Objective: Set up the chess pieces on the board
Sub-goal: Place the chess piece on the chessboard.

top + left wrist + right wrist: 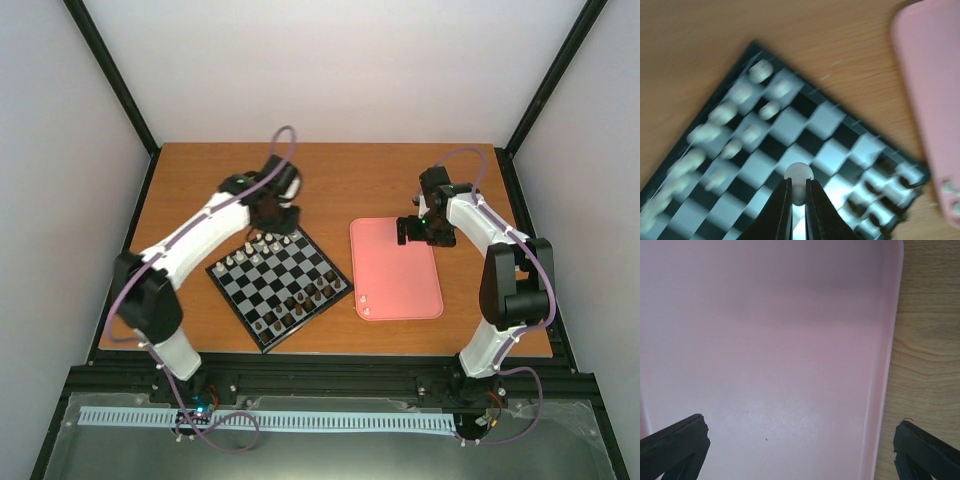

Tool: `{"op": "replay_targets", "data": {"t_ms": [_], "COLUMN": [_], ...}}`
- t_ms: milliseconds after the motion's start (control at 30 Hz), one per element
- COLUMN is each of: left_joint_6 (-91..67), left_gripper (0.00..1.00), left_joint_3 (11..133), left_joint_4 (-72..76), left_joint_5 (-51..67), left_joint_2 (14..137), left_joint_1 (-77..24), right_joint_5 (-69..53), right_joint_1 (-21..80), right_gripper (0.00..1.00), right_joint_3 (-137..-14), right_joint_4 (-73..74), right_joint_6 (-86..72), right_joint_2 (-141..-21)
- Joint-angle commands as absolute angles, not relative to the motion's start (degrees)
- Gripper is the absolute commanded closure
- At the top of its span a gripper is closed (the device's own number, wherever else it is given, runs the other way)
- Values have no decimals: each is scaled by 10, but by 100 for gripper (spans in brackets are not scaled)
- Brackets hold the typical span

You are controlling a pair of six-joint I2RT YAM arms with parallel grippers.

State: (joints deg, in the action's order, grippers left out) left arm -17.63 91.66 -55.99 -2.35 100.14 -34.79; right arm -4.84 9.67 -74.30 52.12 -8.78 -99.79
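Observation:
The board [322,262] lies turned diamond-wise left of centre, with cream-white chess pieces [262,248] along its far-left side. My left gripper [272,216] hovers over that far corner. In the left wrist view it [799,189] is shut on one round-headed white chess piece [799,173] above the board [836,122], and blurred white pieces [742,92] stand in rows to the left. My right gripper [415,230] hangs open over the pink tray, with nothing between its fingertips [677,442]. Two white pieces [367,304] lie at the tray's near-left corner.
Dark brown pieces [300,300] fill the board's near-right side. The pink tray [400,275] sits right of the board on the wooden table [200,180]; its rim [880,390] runs beside bare wood in the right wrist view. Black frame posts border the table.

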Motion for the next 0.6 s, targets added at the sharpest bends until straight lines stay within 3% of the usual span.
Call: {"op": "replay_targets", "data": {"t_ms": [0,233,567], "left_joint_6": [-228,-270,-257], "left_gripper": [99,99,99], "left_joint_3": [787,644,631], "left_joint_4": [-608,-572,-507], "left_joint_5": [-55,-65,-72], "left_joint_2": [905,810,887], "left_joint_1": [-275,-215,-196], "right_joint_5": [-62,-67,-65], "right_joint_1": [98,99,103], "right_gripper": [0,0,0], "right_joint_3": [-753,-750,-762], "right_joint_4": [510,506,518], "right_joint_6": [-78,-72,-66], "right_joint_2": [-1004,-1017,-1020]}}
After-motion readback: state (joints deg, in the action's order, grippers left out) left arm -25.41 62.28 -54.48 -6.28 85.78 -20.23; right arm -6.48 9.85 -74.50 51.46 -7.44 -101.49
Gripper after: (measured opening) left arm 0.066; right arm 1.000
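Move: The pawn already pinched in my left hand is going to the empty pawn square third from the board's left corner: some 15 cm to my left, 5 cm back and 16 cm down. The nearest placed pawn stands about 12 cm left and 3 cm back of my hand, and the corner rook about 22 cm left and 5 cm back. From my right hand that square lies roughly 47 cm left, 6 cm back and 7 cm below. I keep the pawn pinched in my shut left fingers and swing it fast leftward over the board's white end, about 15 cm, drawing back and sinking about 8 cm as I go. I turn the wrist some 25 degrees counter-clockwise and steepen the fingers. At the end the sideways travel dies out and I ease slightly forward, still descending towards the empty square beside the last placed pawn. ##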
